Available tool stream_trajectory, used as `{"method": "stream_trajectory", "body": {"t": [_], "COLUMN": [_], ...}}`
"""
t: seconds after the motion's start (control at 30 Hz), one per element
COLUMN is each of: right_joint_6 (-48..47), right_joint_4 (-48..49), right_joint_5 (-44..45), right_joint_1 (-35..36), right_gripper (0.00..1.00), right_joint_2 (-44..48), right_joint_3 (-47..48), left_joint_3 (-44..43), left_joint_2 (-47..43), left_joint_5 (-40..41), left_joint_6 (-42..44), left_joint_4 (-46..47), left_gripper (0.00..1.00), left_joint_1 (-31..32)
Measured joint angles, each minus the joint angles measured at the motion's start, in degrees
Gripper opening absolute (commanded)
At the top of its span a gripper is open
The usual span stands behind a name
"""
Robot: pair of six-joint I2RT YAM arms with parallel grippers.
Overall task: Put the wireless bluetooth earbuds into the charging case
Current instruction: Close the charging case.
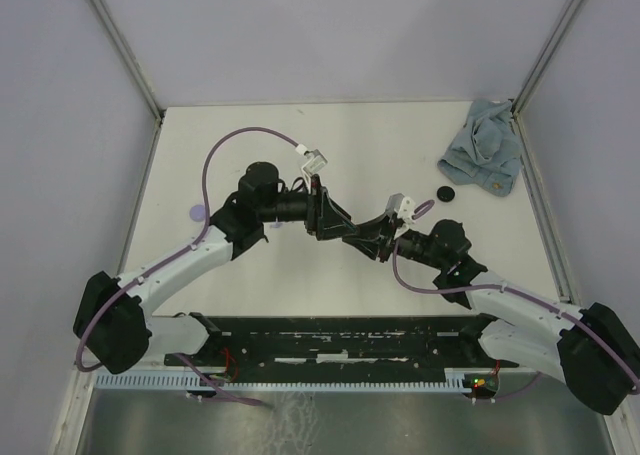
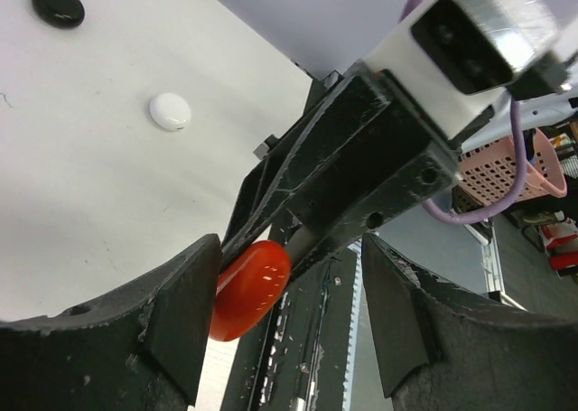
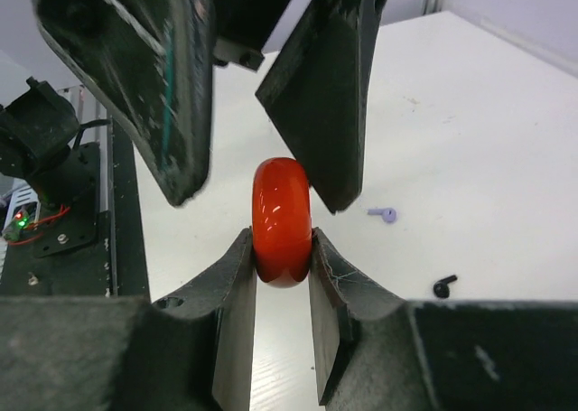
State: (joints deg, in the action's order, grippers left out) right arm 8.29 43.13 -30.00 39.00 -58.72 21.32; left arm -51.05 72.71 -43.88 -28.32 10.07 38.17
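A glossy red round charging case (image 3: 283,221) stands on edge, with my right gripper (image 3: 283,244) shut on its flat sides, above the table. My left gripper (image 2: 293,303) is open around the same red case (image 2: 250,289); its left finger (image 2: 185,316) touches the case and its right finger stands well apart. From above, the two grippers (image 1: 335,220) (image 1: 375,237) meet mid-table and hide the case. Two of the earbuds lie on the table beyond it, one lilac (image 3: 386,215) and one black (image 3: 443,286). Another lilac earbud is in view just below the left gripper in the top view.
A blue-grey cloth (image 1: 485,145) lies at the far right corner, with a black disc (image 1: 446,194) beside it. A lilac disc (image 1: 198,213) sits at the left. The left wrist view also shows a white disc (image 2: 170,111). A black rail (image 1: 330,340) runs along the near edge.
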Motion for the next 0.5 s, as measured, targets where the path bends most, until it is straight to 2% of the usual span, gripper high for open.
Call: {"method": "stream_trajectory", "body": {"t": [0.3, 0.5], "right_joint_6": [2.71, 6.10], "right_joint_4": [-7.10, -16.31], "right_joint_5": [0.83, 5.84], "right_joint_1": [-0.17, -1.33], "right_gripper": [0.02, 0.02], "right_joint_2": [0.11, 1.11], "right_joint_3": [0.02, 1.14], "left_joint_3": [0.39, -1.90], "left_joint_2": [-3.74, -5.25], "left_joint_5": [0.02, 9.07], "left_joint_6": [0.07, 1.86], "left_joint_4": [-1.16, -13.40], "left_gripper": [0.72, 0.77], "left_joint_1": [0.04, -1.27]}}
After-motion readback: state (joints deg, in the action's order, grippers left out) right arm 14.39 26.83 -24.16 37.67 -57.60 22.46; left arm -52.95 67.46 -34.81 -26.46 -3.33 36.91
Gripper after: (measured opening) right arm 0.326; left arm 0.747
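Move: The closed red charging case is already held in the right fingertips, at the right hand point. From the left hand, open around its near side, the case lies about 3 cm to the right, 3 cm lower and 1 cm back. Counted from the right hand, a black earbud lies on the table some 8 cm ahead and 4 cm left, a lilac earbud 8 cm ahead and 13 cm left, and a black disc about 13 cm ahead and 21 cm right, all roughly 20 cm below. Downward goes the right hand, about 5 cm and faster towards the end, edging right late on and rolling some 15 degrees so its top tips forward, its grip on the case kept. The left hand, fingers staying open, first lifts a little and eases back, then swings left and forward while sinking again, turning slightly counter-clockwise and coming clear of the case. ##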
